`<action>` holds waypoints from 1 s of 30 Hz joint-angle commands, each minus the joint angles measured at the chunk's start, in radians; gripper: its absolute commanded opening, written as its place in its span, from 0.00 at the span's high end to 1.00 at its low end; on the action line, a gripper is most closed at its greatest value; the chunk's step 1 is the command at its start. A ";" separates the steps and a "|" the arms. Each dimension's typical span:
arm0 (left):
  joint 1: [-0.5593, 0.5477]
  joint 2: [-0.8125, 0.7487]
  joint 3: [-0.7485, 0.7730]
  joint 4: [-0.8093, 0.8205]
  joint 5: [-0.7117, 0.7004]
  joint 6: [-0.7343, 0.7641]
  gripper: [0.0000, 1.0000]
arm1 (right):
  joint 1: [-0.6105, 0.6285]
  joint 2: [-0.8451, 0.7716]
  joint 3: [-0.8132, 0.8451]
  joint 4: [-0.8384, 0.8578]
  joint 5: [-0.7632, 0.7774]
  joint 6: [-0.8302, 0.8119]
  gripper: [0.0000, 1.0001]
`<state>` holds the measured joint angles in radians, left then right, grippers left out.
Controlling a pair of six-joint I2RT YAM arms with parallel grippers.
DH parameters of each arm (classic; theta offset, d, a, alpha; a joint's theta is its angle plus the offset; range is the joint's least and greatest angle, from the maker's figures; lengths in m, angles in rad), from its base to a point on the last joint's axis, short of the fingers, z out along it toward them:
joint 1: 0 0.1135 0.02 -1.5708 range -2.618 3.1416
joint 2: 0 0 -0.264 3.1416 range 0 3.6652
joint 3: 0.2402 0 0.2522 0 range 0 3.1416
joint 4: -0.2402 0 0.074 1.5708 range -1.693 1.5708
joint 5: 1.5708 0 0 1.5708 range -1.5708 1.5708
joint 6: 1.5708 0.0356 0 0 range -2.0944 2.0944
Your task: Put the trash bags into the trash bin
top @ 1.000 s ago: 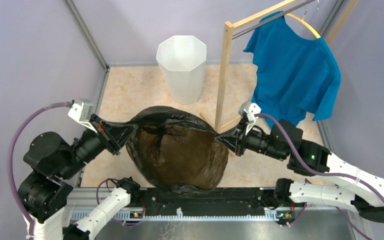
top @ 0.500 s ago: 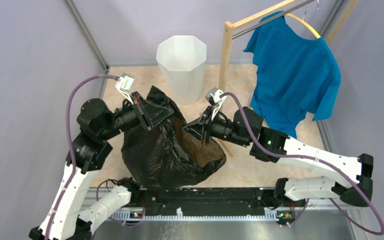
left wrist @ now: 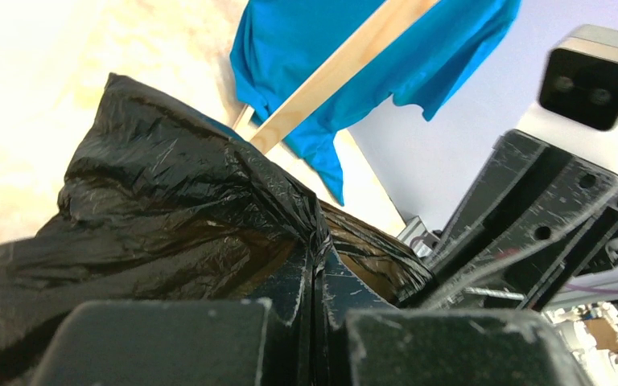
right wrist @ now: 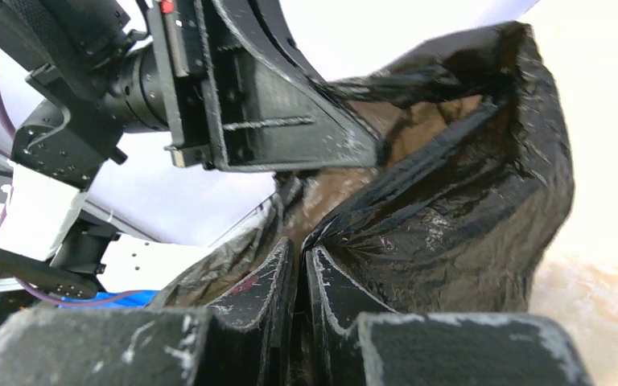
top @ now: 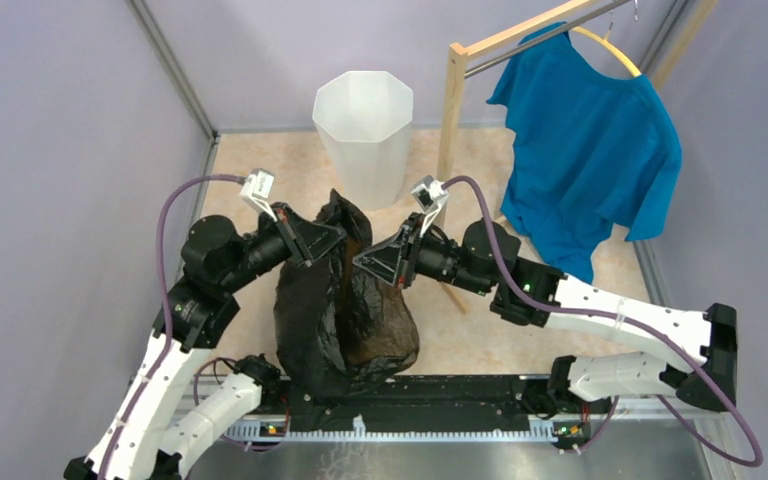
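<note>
The glossy black trash bag hangs in a tall bunch between my two arms, brownish where light passes through. My left gripper is shut on the bag's rim on its left side; the pinched plastic shows in the left wrist view. My right gripper is shut on the rim on its right side, and the bag shows in the right wrist view. The two grippers are close together, almost touching. The white faceted trash bin stands upright just behind them, open mouth up.
A wooden rack post stands right of the bin, with a blue shirt on a hanger at the back right. A black rail runs along the near edge. Purple walls close in the left and right.
Both grippers have drawn together from wide apart, carrying the bag's rim slightly back toward the bin. The bag has gone from a wide spread to a narrow, tall bunch.
</note>
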<state>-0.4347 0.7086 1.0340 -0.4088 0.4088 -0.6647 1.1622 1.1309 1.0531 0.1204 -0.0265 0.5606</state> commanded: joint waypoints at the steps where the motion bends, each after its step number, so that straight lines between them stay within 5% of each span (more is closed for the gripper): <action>1: -0.001 -0.003 -0.064 0.071 -0.039 -0.081 1.00 | -0.006 0.037 0.015 0.045 0.010 0.044 0.90; 9: -0.001 -0.046 -0.141 0.166 -0.105 -0.159 1.00 | -0.006 0.103 0.042 -0.023 0.071 0.133 0.85; 18: -0.001 -0.023 -0.149 0.184 -0.101 -0.161 1.00 | -0.006 0.074 0.011 -0.016 0.115 0.208 0.44; 30: -0.001 0.015 -0.157 0.202 -0.117 -0.146 1.00 | 0.009 0.063 -0.035 0.038 0.066 0.219 0.23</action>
<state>-0.4347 0.7063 0.8890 -0.2756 0.2974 -0.8169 1.1629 1.1976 1.0130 0.1123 0.0544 0.7822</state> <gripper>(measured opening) 0.006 0.751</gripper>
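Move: The trash bag already hangs from both hands by its rim, its middle about 18 cm below them: some 8 cm back and straight under the left hand, and roughly 5 cm back and 3 cm left of the right. From the right hand, the trash bin stands some 30 cm ahead, neither left nor right, its middle about 17 cm lower; the rack foot lies about 11 cm ahead, 14 cm right and 36 cm down. The bag's rim is let out of the right hand's pinch: that hand sinks about 5 cm with a little forward and left, then spreads its nearly shut fingers wide while rising a centimetre and rolling some 15 degrees overall. The left hand keeps its rim pinched, dipping nearly 4 cm, coming up slightly, and easing forward about 3 cm. ##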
